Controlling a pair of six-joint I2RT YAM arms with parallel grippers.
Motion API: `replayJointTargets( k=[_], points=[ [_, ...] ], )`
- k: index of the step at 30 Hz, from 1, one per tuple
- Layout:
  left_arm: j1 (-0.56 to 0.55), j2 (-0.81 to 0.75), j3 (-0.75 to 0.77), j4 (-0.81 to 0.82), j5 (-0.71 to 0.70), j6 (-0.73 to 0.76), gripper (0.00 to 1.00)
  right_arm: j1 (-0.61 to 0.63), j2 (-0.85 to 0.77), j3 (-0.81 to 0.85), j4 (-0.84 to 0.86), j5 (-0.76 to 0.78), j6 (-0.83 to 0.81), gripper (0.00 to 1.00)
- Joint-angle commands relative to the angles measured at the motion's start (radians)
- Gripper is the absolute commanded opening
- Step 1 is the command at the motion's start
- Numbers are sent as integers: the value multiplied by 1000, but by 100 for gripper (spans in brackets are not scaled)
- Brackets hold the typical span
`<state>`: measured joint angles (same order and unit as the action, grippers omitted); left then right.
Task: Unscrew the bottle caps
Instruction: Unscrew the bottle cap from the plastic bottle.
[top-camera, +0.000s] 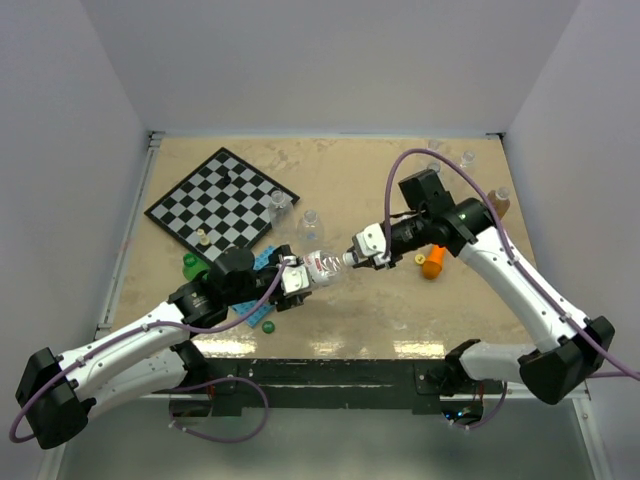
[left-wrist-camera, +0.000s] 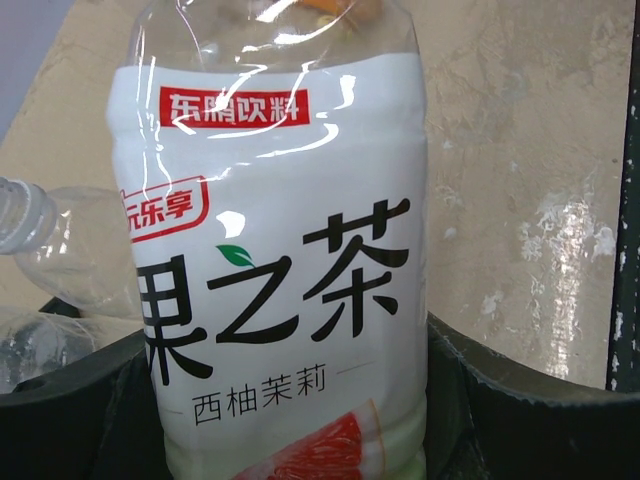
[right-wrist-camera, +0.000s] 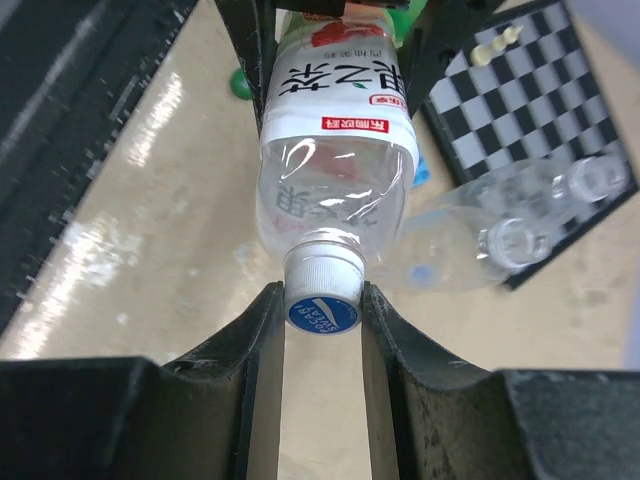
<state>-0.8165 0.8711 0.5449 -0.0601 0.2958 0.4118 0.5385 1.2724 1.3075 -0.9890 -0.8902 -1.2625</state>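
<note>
A clear bottle (top-camera: 322, 266) with a white label is held level above the table between both arms. My left gripper (top-camera: 293, 277) is shut on its labelled body (left-wrist-camera: 270, 260), with the dark fingers (left-wrist-camera: 520, 400) pressing either side. The bottle cap (right-wrist-camera: 322, 290), white and ribbed with a blue top, points toward the right wrist camera. On this cap (top-camera: 347, 259) my right gripper (top-camera: 358, 252) is shut, and both pads (right-wrist-camera: 268, 310) touch its sides. The cap sits on the neck of the bottle (right-wrist-camera: 335, 130).
A chessboard (top-camera: 222, 198) lies at the back left, with a clear capless bottle (right-wrist-camera: 480, 240) standing by its edge. An orange carrot toy (top-camera: 432, 262) sits under my right arm. A green cap (top-camera: 267, 325) rests near the front edge. Clear bottles (top-camera: 468, 157) stand at the back right.
</note>
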Motion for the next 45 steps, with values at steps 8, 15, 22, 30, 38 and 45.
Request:
replayJointTargets(
  k=[8, 15, 22, 30, 38, 45],
  points=[
    [4, -4, 4, 31, 0, -11, 0, 2, -171, -48, 59, 113, -454, 0],
    [4, -3, 6, 31, 5, -11, 0, -14, -217, -100, 99, 68, -342, 16],
    [4, -6, 4, 32, 2, -10, 0, -77, -277, -145, 98, -33, -250, 59],
    [4, -15, 7, 29, -9, -13, 0, -130, -358, -143, 205, -29, 159, 98],
    [2, -17, 9, 31, -12, -15, 0, -149, -355, -204, 401, 14, 714, 98],
    [4, -23, 9, 29, -18, -15, 0, -149, -237, -172, 357, -19, 799, 98]
  ],
)
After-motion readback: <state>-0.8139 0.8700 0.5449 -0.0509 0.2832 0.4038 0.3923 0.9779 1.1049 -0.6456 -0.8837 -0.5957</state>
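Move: The white cap is already between the right fingers, practically at their hand point, and lies about 11 cm to the right of the left hand, 2 cm ahead and some 6 cm higher, on the bottle that hand holds. From the right hand, one clear bottle stands about 9 cm ahead and 8 cm left; a second is some 14 cm ahead and 15 cm left, both about 15 cm lower. Keep the left gripper's hold on the bottle, letting it ride up about 2 cm and back. Keep the cap pinched in the right fingers and twist it counter-clockwise, as seen from behind the right hand, by about 30 degrees while rising; then open wide, back off to the right and up, roll the wrist back some 50 degrees and sink about 2 cm beside the cap. ##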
